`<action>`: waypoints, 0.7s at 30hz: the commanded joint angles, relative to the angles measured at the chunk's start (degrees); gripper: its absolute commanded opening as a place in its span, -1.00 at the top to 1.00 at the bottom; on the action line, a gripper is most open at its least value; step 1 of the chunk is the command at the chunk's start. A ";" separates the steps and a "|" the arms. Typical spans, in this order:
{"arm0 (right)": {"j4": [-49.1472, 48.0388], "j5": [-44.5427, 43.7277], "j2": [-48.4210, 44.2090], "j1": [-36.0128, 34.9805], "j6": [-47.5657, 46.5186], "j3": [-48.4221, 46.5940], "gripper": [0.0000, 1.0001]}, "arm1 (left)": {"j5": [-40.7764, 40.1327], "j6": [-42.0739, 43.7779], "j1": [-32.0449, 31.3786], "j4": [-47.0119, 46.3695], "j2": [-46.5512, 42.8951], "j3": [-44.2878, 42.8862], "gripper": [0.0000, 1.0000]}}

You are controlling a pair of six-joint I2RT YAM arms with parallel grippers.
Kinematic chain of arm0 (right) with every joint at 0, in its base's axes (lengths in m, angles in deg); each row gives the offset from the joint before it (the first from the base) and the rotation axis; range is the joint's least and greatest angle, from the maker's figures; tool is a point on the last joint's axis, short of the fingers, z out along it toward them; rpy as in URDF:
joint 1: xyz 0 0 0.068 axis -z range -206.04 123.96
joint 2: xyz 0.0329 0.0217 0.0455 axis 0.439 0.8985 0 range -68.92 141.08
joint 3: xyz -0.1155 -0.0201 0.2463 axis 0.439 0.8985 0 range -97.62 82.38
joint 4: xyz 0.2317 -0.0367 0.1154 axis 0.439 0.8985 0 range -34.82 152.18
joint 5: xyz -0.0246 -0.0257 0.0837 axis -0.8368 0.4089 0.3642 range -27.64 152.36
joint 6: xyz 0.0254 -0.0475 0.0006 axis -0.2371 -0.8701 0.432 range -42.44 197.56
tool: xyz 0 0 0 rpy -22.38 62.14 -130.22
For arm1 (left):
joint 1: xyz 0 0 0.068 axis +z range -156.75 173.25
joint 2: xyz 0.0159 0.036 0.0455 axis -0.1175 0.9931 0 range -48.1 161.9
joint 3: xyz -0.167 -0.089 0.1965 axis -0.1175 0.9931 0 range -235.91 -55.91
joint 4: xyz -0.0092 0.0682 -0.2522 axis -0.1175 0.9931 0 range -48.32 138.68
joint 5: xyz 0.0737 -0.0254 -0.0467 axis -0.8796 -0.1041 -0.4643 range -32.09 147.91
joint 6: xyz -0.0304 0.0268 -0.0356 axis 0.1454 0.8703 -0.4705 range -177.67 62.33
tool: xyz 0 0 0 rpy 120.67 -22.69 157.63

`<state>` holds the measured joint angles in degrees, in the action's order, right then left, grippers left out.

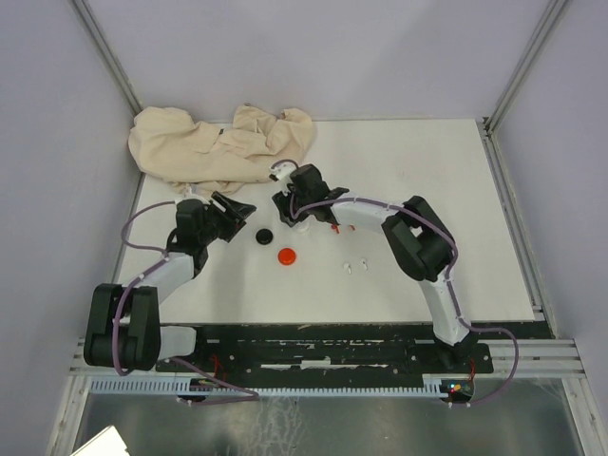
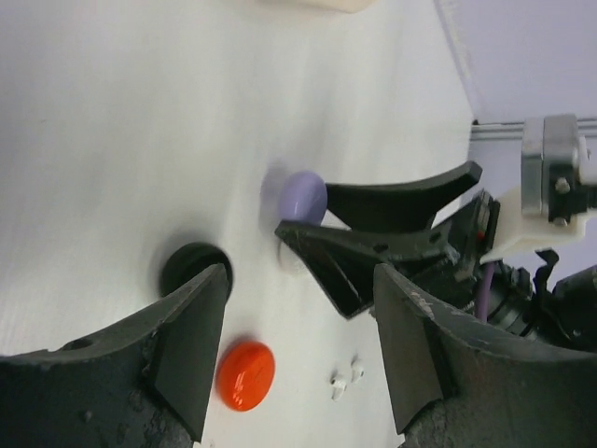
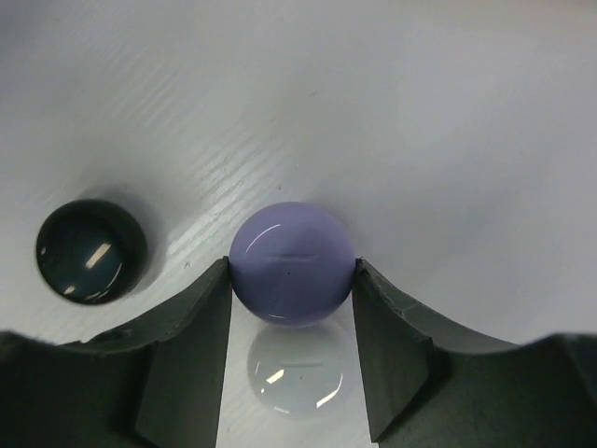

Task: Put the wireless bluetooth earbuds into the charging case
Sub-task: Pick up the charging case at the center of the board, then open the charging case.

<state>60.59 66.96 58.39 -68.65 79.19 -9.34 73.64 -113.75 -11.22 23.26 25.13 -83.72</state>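
My right gripper [image 3: 292, 269] has both fingers pressed against the sides of a round purple charging case [image 3: 292, 261], which also shows in the left wrist view [image 2: 303, 196]. A white round case [image 3: 294, 369] lies on the table beneath the same fingers, closer to the wrist. A black case [image 3: 90, 250] sits to its left. My left gripper [image 2: 298, 369] hangs open above the table, holding nothing. Past its fingers lie a red case [image 2: 246, 374] and two tiny white earbuds [image 2: 345, 378]. In the top view, the white earbuds [image 1: 354, 267] lie right of the red case [image 1: 287, 255].
A crumpled beige cloth [image 1: 223, 142] lies at the back left of the white table [image 1: 427, 190]. The two grippers [image 1: 242, 211] [image 1: 290, 211] stand close together near the black case [image 1: 264, 235]. Small red bits [image 1: 334, 229] lie beside the right arm.
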 commanded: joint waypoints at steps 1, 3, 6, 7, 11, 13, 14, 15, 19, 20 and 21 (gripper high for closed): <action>-11.24 4.55 -12.95 1.49 -0.25 5.94 0.76 | 7.79 -0.33 0.21 -8.77 2.77 -3.64 -0.39; -12.75 5.52 -17.60 1.50 -0.42 9.93 0.76 | 9.81 -1.28 -0.01 -11.18 4.47 -4.48 -0.39; -13.67 6.54 -21.97 1.56 -0.62 14.69 0.75 | 11.41 -1.36 -1.06 -13.19 6.42 -5.47 -0.38; -12.89 6.86 -22.87 1.53 -1.00 15.33 0.75 | 11.71 -1.27 -1.45 -13.51 6.93 -5.87 -0.38; -12.12 8.71 -25.59 1.50 -1.62 17.87 0.76 | 12.97 -1.33 -3.74 -14.71 9.55 -7.56 -0.38; -12.11 10.73 -26.43 1.56 -1.78 18.81 0.77 | 13.18 -1.67 -4.81 -15.52 10.51 -8.24 -0.38; -11.97 11.52 -26.74 1.50 -1.80 19.04 0.77 | 13.11 -2.21 -5.27 -16.25 10.78 -8.30 -0.38; -11.80 12.09 -27.02 1.53 -1.80 19.36 0.77 | 13.11 -2.69 -5.55 -17.16 10.97 -8.17 -0.38; -10.60 12.82 -27.67 1.52 -1.63 19.80 0.77 | 13.02 -4.17 -6.14 -19.42 10.84 -7.48 -0.38; -10.22 13.14 -27.60 1.52 -1.63 19.73 0.77 | 13.00 -4.15 -6.16 -19.68 10.80 -7.39 -0.38; -9.90 13.54 -27.58 1.54 -1.63 19.71 0.77 | 12.99 -4.10 -6.29 -19.84 10.79 -7.42 -0.38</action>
<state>51.12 77.80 33.25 -66.90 78.12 10.64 85.39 -115.87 -17.23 8.71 36.08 -90.00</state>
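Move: The right hand already grips the purple charging case, low over the board; the open left gripper it is being taken to is about 8 cm back, 11 cm to its left and 8 cm higher. From the left hand, that purple case is roughly 8 cm ahead, 11 cm right and 8 cm below. From the right hand, the white case sits about 2 cm back, 3 cm right and 2 cm below, the black case some 6 cm back and 6 cm left, and the red case 11 cm straight back. Keeping its pinch on the purple case, the right hand lifts it about 14 cm off the board, then eases back down some 2 cm, drawing back about 5 cm and slightly right while its fingers tilt up out of their downward slant. The left hand comes to meet it with fingers staying open, sweeping some 7 cm right towards the case, rising and turning about 15 degrees clockwise, and stops short without closing on it. ##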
